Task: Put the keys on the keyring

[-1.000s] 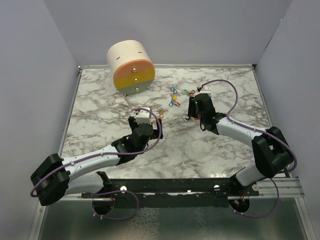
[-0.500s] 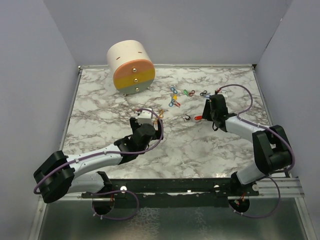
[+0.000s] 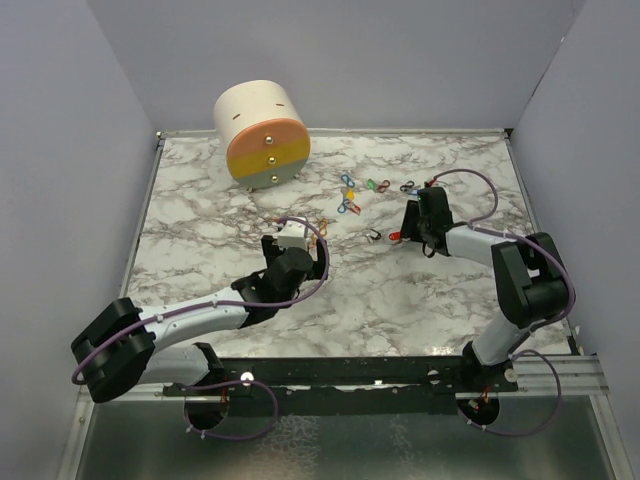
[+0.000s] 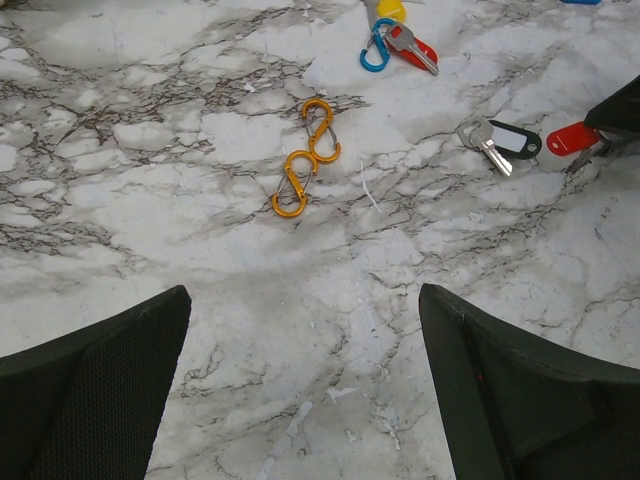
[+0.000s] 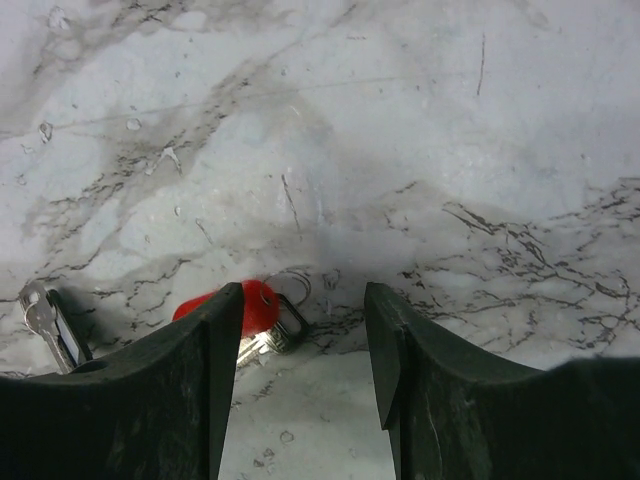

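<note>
Several small keys lie at the back middle of the marble table [image 3: 200, 230]. The red key [image 3: 397, 237] [image 5: 258, 303] lies flat with a thin wire keyring [image 5: 291, 284] at its head. My right gripper [image 3: 408, 228] [image 5: 305, 300] is open just over it, and the left finger [image 5: 215, 360] hides part of the red head. A black-tagged key [image 3: 373, 236] [image 4: 502, 139] lies just left of it. My left gripper [image 3: 297, 236] [image 4: 303, 300] is wide open over bare marble. Two orange figure-8 clips [image 4: 306, 156] lie ahead of it.
A blue clip with a red key [image 4: 392, 45] [image 3: 346, 207], a yellow key [image 3: 350, 194] and further blue, green and black ones [image 3: 378, 185] lie behind. A cream and orange drum [image 3: 262, 135] stands at the back left. Grey walls close in the table.
My right arm swung right, uncovering the red and black-tagged keys on the marble, then edged back toward the red key. The left arm barely shifted.
</note>
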Motion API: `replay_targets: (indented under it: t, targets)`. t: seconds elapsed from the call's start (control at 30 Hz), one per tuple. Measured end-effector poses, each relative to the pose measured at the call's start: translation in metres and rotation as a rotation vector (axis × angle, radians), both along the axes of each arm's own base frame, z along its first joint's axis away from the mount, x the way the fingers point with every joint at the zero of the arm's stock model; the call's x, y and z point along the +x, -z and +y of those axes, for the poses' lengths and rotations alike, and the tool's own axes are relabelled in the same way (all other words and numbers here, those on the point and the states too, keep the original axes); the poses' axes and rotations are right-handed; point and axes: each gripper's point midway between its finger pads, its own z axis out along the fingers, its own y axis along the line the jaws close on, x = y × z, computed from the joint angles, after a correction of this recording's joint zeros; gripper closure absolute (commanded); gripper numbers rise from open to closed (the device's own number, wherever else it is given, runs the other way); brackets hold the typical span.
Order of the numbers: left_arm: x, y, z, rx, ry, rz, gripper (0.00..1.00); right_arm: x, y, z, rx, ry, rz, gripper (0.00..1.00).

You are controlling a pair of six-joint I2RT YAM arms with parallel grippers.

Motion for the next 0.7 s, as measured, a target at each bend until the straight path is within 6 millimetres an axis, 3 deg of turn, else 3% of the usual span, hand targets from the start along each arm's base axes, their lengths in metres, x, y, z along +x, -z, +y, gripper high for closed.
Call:
replay_targets:
  t: [0.27, 0.4, 0.7]
  targets:
    - [0.001, 0.001, 0.000, 0.001, -0.003, 0.002, 0.01, 0.020, -0.001, 0.010, 0.024, -0.017, -0.025, 0.53]
    - [0.002, 0.001, 0.000, 0.000, -0.004, 0.001, 0.01, 0.020, -0.001, 0.010, 0.025, -0.018, -0.025, 0.62]
    - [0.002, 0.001, -0.001, -0.004, -0.001, 0.000, 0.01, 0.018, 0.001, 0.009, 0.023, -0.017, -0.018, 0.71]
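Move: The red-tagged key lies about 2 cm to the right hand's left, level with it fore and aft and roughly 1 cm below. The black-tagged key is some 6 cm farther left of it, just as far out; a black carabiner sits about 13 cm straight ahead of the right hand. From the left hand the red-tagged key is about 25 cm right, 5 cm ahead and 12 cm below. The right hand slides level about 2 cm forward and 1 left, then partly closes around the red-tagged key. ##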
